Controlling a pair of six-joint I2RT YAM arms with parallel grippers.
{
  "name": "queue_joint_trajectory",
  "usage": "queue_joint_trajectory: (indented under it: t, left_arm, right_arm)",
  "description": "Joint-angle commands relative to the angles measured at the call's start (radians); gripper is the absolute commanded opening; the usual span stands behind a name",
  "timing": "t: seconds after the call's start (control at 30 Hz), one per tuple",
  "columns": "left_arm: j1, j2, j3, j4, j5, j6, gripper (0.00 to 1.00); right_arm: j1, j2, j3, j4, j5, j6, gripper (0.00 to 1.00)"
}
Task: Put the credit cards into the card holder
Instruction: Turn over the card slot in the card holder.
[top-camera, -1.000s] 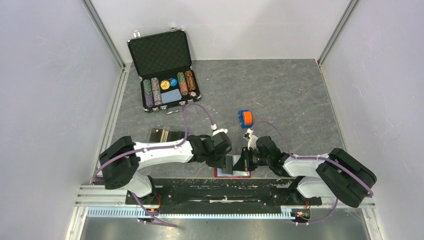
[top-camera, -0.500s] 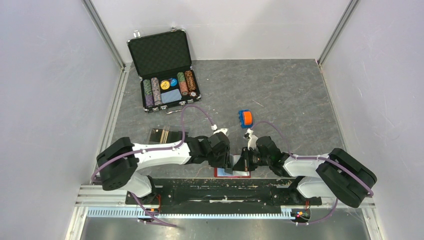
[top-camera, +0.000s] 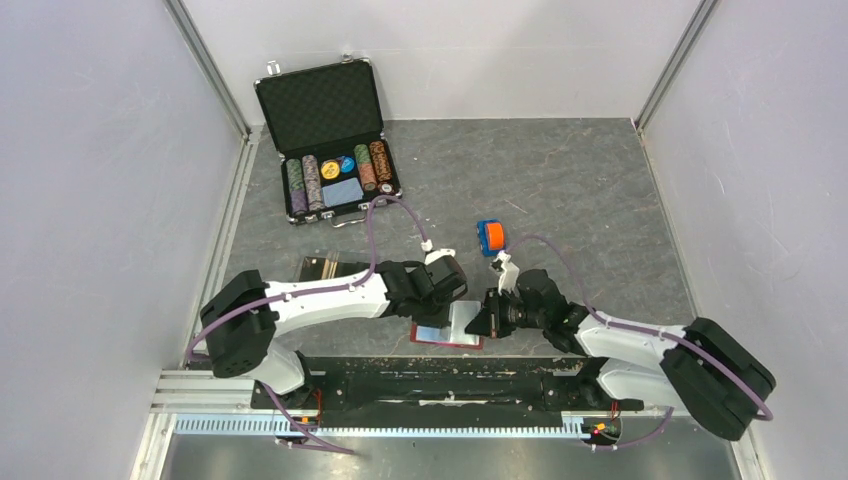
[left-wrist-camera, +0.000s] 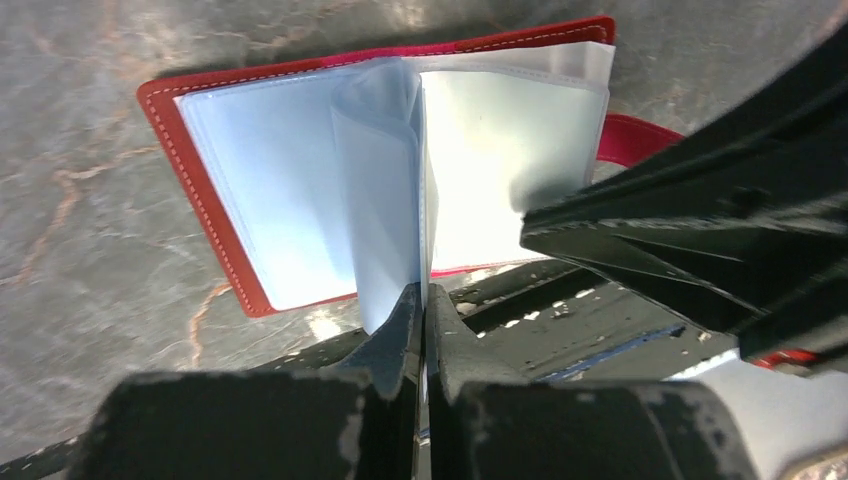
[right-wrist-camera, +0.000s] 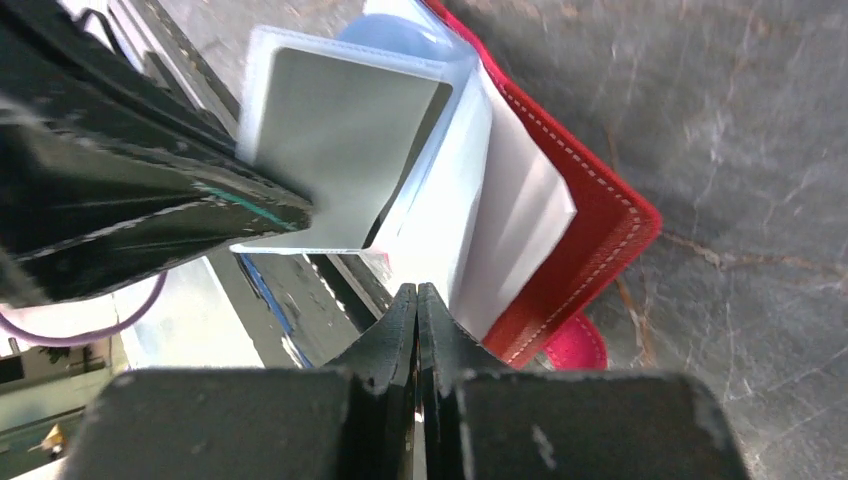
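A red fold-open card holder (top-camera: 425, 335) lies open on the table's near edge, its clear plastic sleeves fanned upward (left-wrist-camera: 300, 200). My left gripper (left-wrist-camera: 421, 295) is shut on the lower edge of one upright sleeve (left-wrist-camera: 385, 220). From the other side, my right gripper (right-wrist-camera: 416, 292) is shut on the edge of a neighbouring sleeve (right-wrist-camera: 470, 190). The red cover (right-wrist-camera: 590, 260) and its snap tab (right-wrist-camera: 575, 345) show beside the right fingers. Flat gold-striped credit cards (top-camera: 322, 270) lie on the table behind the left arm, apart from both grippers.
An open black briefcase (top-camera: 320, 105) with rows of poker chips and a pale blue card stands at the back left. A small blue-and-orange object (top-camera: 490, 236) sits behind the grippers. The black mounting rail (top-camera: 440, 375) runs just in front of the card holder.
The left gripper has closed on a sleeve. The card holder has shifted a little left and away from the rail.
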Motion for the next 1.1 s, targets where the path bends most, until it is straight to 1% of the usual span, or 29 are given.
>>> queue_joint_trajectory:
  t: [0.0,0.03,0.13,0.17,0.2,0.27,0.4,0.5,0.6,0.73,0.8,0.87,0.97,1.07]
  left_arm:
    - [0.01,0.018,0.079,-0.141,-0.072,0.064,0.03]
    - [0.01,0.032,0.086,-0.136,-0.051,0.065,0.06]
    - [0.008,0.084,0.105,-0.087,0.018,0.063,0.43]
    - [0.01,0.099,0.111,-0.066,0.04,0.059,0.49]
    - [0.008,0.11,0.118,-0.05,0.052,0.055,0.52]
    - [0.005,0.13,0.136,-0.023,0.075,0.05,0.55]
    - [0.001,0.168,0.164,0.035,0.142,0.045,0.55]
    - [-0.002,0.187,0.152,0.128,0.212,0.021,0.56]
    - [-0.003,0.202,0.143,0.178,0.24,0.003,0.59]
    - [-0.002,0.174,0.115,0.239,0.266,0.008,0.63]
    - [0.005,0.143,0.09,0.289,0.288,0.008,0.67]
    - [0.019,0.108,0.051,0.365,0.328,-0.003,0.7]
    - [0.072,0.049,-0.044,0.536,0.426,-0.061,0.72]
    - [0.156,-0.011,-0.18,0.769,0.53,-0.151,0.73]
  right_arm:
    - [-0.004,-0.097,0.06,-0.028,0.065,-0.026,0.0]
    - [-0.006,-0.118,0.067,-0.037,0.074,-0.023,0.0]
    - [-0.02,-0.166,0.084,-0.079,0.105,-0.033,0.0]
    - [-0.027,-0.178,0.089,-0.097,0.111,-0.039,0.0]
    - [-0.033,-0.187,0.094,-0.113,0.116,-0.046,0.0]
    - [-0.045,-0.204,0.101,-0.154,0.128,-0.063,0.0]
    - [-0.073,-0.228,0.106,-0.216,0.152,-0.089,0.0]
    - [-0.091,-0.244,0.113,-0.252,0.165,-0.105,0.0]
    - [-0.101,-0.254,0.122,-0.274,0.172,-0.117,0.0]
    - [-0.104,-0.253,0.135,-0.293,0.173,-0.134,0.0]
    - [-0.104,-0.249,0.137,-0.292,0.169,-0.137,0.0]
    - [-0.103,-0.241,0.14,-0.286,0.156,-0.142,0.0]
    - [-0.104,-0.226,0.147,-0.267,0.12,-0.152,0.0]
    - [-0.104,-0.202,0.15,-0.233,0.069,-0.154,0.0]
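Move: The left hand still pinches the standing card slot, whose middle is about 2 cm ahead and 3 cm below; it is bound for the card holder's right half, some 4 cm to the right, 1 cm ahead and 5 cm below. The left half is about 3 cm left and 1 cm ahead, the red strap 8 cm right and 1 cm ahead. For the right hand, the right half lies roughly 1 cm left, level, 3 cm below. The left hand starts a hair to the left and up, then opens its fingers, lets go of the card slot and dips about 2 cm, sweeping some 8 cm right over the holder's right half towards the strap and laying the slot over that way, before rising with its left side rolling down some 20 degrees and its fingers spreading wider. Meanwhile the right hand, fingers still shut, clears the way up and forward by about 5 cm, then eases 3 cm to the right and stays there. ##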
